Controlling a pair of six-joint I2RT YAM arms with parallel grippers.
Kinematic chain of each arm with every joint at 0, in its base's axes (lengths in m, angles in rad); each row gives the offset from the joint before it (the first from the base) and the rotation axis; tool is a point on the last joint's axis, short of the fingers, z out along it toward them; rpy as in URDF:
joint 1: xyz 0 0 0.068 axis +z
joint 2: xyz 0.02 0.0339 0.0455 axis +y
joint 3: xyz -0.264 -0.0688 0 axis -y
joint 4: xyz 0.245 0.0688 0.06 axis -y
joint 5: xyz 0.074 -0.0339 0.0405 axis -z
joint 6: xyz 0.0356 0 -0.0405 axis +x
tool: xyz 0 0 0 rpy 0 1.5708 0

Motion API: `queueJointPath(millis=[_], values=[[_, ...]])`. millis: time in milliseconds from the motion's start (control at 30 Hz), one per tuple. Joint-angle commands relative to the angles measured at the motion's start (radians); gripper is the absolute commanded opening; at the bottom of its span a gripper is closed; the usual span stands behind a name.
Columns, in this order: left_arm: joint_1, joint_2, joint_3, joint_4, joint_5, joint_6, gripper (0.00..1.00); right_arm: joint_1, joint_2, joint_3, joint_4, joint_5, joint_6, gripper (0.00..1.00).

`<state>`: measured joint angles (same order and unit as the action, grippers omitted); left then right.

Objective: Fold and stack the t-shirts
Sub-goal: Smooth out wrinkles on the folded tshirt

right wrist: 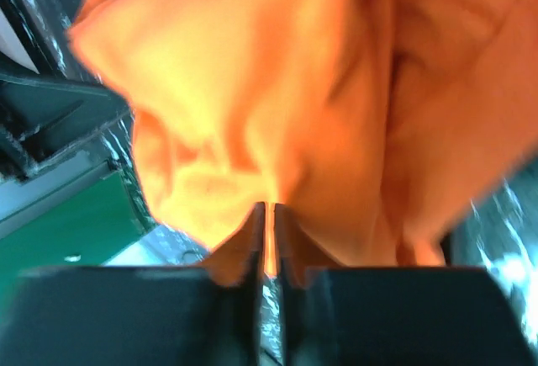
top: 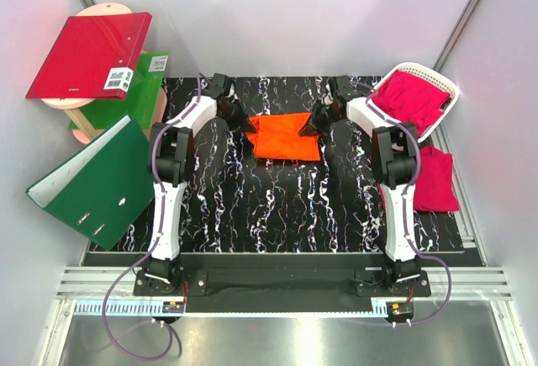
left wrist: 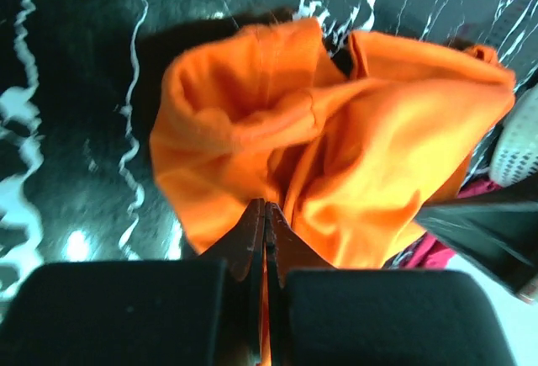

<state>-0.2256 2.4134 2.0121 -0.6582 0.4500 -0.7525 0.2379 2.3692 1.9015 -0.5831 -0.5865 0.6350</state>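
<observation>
The bright orange t-shirt (top: pixel 286 137) lies partly folded at the far middle of the black marbled table (top: pixel 277 214). My left gripper (top: pixel 250 124) is at its left edge, shut on the cloth. Up close, orange fabric (left wrist: pixel 361 147) bunches beyond the closed left gripper (left wrist: pixel 266 206). At the shirt's right edge my right gripper (top: pixel 309 126) pinches it too. In the right wrist view the right gripper (right wrist: pixel 269 208) shows a thin sliver of orange cloth (right wrist: pixel 252 88) between its jaws. One magenta-pink t-shirt (top: pixel 412 97) sits in the white basket (top: pixel 445 88). Another pink t-shirt (top: pixel 433 181) lies on the table's right side.
A red ring binder (top: pixel 88 55) rests on a wooden stand at the back left, with a green binder (top: pixel 139 92) below it. Another green binder (top: pixel 101 181) leans open at the table's left edge. White walls close in on all sides.
</observation>
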Motion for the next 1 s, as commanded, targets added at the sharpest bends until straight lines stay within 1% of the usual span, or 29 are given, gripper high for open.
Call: queueJointPath(millis=[0,33,67,100,133,167,200,233,267,300,400,500,567,600,700,767,900,967], values=[[0.005,-0.207,-0.016,-0.009,-0.043,0.094,0.01,0.005,-0.275,-0.039,0.037,0.117,-0.126,0.25],[0.005,-0.236,-0.024,-0.008,-0.042,0.103,0.03,0.005,-0.310,-0.048,0.045,0.128,-0.142,0.39],[0.003,-0.266,-0.047,-0.004,-0.037,0.126,0.17,0.005,-0.344,-0.059,0.060,0.131,-0.149,0.53],[0.003,-0.330,-0.062,0.000,-0.036,0.137,0.31,0.000,-0.399,-0.080,0.060,0.139,-0.150,0.78],[0.003,-0.364,-0.081,0.005,-0.037,0.146,0.48,-0.003,-0.421,-0.100,0.063,0.136,-0.150,0.89],[0.003,-0.399,-0.126,0.011,-0.039,0.159,0.67,-0.006,-0.441,-0.122,0.063,0.132,-0.144,0.99],[0.002,-0.466,-0.153,0.017,-0.039,0.163,0.95,-0.014,-0.467,-0.174,0.065,0.096,-0.133,1.00],[0.003,-0.500,-0.183,0.029,-0.042,0.166,0.99,-0.026,-0.476,-0.205,0.065,0.083,-0.112,1.00],[0.003,-0.531,-0.243,0.035,-0.037,0.171,0.99,-0.031,-0.484,-0.238,0.066,0.073,-0.103,1.00],[0.003,-0.581,-0.277,0.043,-0.031,0.171,0.99,-0.032,-0.496,-0.308,0.069,0.056,-0.100,1.00],[0.003,-0.663,-0.404,0.075,0.003,0.168,0.99,-0.034,-0.498,-0.445,0.106,0.050,-0.083,1.00],[0.003,-0.732,-0.513,0.085,-0.008,0.179,0.99,-0.032,-0.455,-0.496,0.129,0.068,-0.055,1.00],[0.003,-0.760,-0.573,0.085,-0.020,0.182,0.99,-0.029,-0.430,-0.495,0.131,0.088,-0.049,1.00],[0.003,-0.781,-0.587,0.085,-0.023,0.188,0.99,-0.029,-0.415,-0.487,0.129,0.132,-0.054,1.00],[0.003,-0.806,-0.631,0.085,-0.027,0.185,0.99,-0.029,-0.389,-0.461,0.128,0.195,-0.061,1.00],[0.003,-0.810,-0.650,0.085,-0.024,0.179,0.99,-0.029,-0.369,-0.437,0.121,0.208,-0.064,1.00],[0.003,-0.795,-0.647,0.081,-0.016,0.188,0.99,-0.026,-0.312,-0.384,0.120,0.238,-0.067,1.00],[0.003,-0.777,-0.633,0.078,0.010,0.190,0.99,-0.026,-0.304,-0.375,0.111,0.237,-0.074,1.00]])
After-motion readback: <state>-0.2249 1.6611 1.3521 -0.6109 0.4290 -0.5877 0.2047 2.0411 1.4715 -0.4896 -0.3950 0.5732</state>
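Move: The folded orange t-shirt lies under both shut grippers: its middle is about 8 cm to the left hand's right and 2 cm back, just below the fingertips. From the right hand it is some 6 cm left, 2 cm back and 2 cm down. From the right hand, the white basket stands roughly 26 cm right and 8 cm farther out, and the folded pink t-shirt about 28 cm right and 14 cm back. Up off the orange t-shirt, both hands swing wide open and arc back. The right rises nearly 18 cm, then comes down again beside the shirt's near right corner, some 6 cm right and 5 cm back of its start after easing forward at the end. The left climbs about 20 cm, draws back 14 and a little left, sinks partway and stops, still well above the table, fingers tipped about 13 degrees outward. ##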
